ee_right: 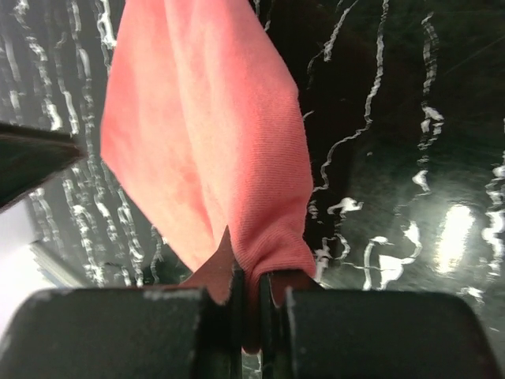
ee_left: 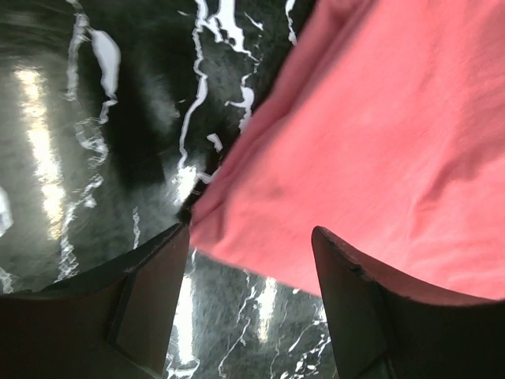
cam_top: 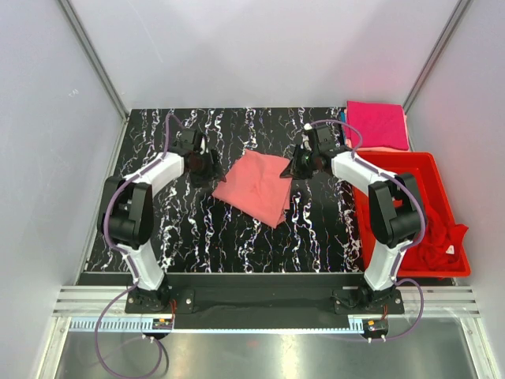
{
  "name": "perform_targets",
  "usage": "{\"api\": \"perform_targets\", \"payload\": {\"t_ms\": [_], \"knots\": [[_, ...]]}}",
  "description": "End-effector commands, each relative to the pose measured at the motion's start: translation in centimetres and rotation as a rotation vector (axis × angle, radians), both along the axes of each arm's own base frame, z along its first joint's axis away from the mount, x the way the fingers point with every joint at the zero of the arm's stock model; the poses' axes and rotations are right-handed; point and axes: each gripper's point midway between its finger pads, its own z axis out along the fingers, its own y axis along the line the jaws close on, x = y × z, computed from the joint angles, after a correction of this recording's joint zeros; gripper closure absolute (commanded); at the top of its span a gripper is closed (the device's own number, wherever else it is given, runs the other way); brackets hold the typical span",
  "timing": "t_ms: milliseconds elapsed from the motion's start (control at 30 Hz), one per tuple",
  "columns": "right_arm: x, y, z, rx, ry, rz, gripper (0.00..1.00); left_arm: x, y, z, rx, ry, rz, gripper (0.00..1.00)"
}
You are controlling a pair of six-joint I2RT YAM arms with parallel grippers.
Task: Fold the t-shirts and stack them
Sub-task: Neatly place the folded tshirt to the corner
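A salmon-pink t-shirt [cam_top: 254, 187] lies folded at the middle of the black marbled table. My right gripper [cam_top: 293, 167] is shut on its right corner; in the right wrist view a pinch of the salmon-pink t-shirt [ee_right: 205, 134] is clamped between the closed jaws of the right gripper [ee_right: 251, 292]. My left gripper [cam_top: 211, 166] stands open at the shirt's left corner. In the left wrist view the salmon-pink t-shirt's [ee_left: 379, 134] edge lies just past the tips of the open left gripper [ee_left: 248, 268]. A magenta-pink t-shirt [cam_top: 377, 125] lies folded at the back right. A red t-shirt [cam_top: 438, 237] lies crumpled in the bin.
A rigid red plastic bin [cam_top: 398, 162] stands along the table's right side, close to the right arm. Grey walls close in the table at the left, back and right. Bare marbled tabletop [cam_top: 237, 245] shows in front of the shirt.
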Motion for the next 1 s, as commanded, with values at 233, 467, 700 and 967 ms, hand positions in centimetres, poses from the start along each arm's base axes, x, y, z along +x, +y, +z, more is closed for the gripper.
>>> {"api": "perform_targets", "payload": {"t_ms": [233,467,700,967], "knots": [[6.0,-3.6,3.7,-0.275,-0.225,0.098,1.0,-1.9,2.7,7.7,0.1,-0.167,-0.046,0.3],[11.6,-7.7,6.8,-0.387,-0.363,0.129,1.0,-4.7,0.7,8.1,0.019,-0.208,-0.132,0.3],[15.9,-12.6,5.3,-0.503,-0.322,0.108,1.0,-5.2,-0.5,9.1,-0.038,-0.245,-0.193,0.3],[18.4,-14.1,-0.2,-0.355,-0.186,0.04,0.97,-5.5,-2.5,7.8,-0.147,-0.183,-0.218,0.3]]}}
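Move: The right hand already holds the folded t-shirt near its far right corner. The stack of folded shirts it is heading for lies about 35 cm to its right and 20 cm ahead, its middle some 5 cm lower; the t-shirt's middle is about 12 cm left, 5 cm back and 7 cm down, and the red bin about 47 cm right and 17 cm back. From the left hand, the stack is roughly 63 cm right and 20 cm ahead. Still pinching the t-shirt by its far right corner, the right hand draws it forward and right towards the stack, about 19 cm out and 14 cm across, rising some 5 cm and then sinking most of that back while the wrist rolls about 25 degrees, left side down. The open left hand lifts about 7 cm and backs off 6 cm, away from the t-shirt. ##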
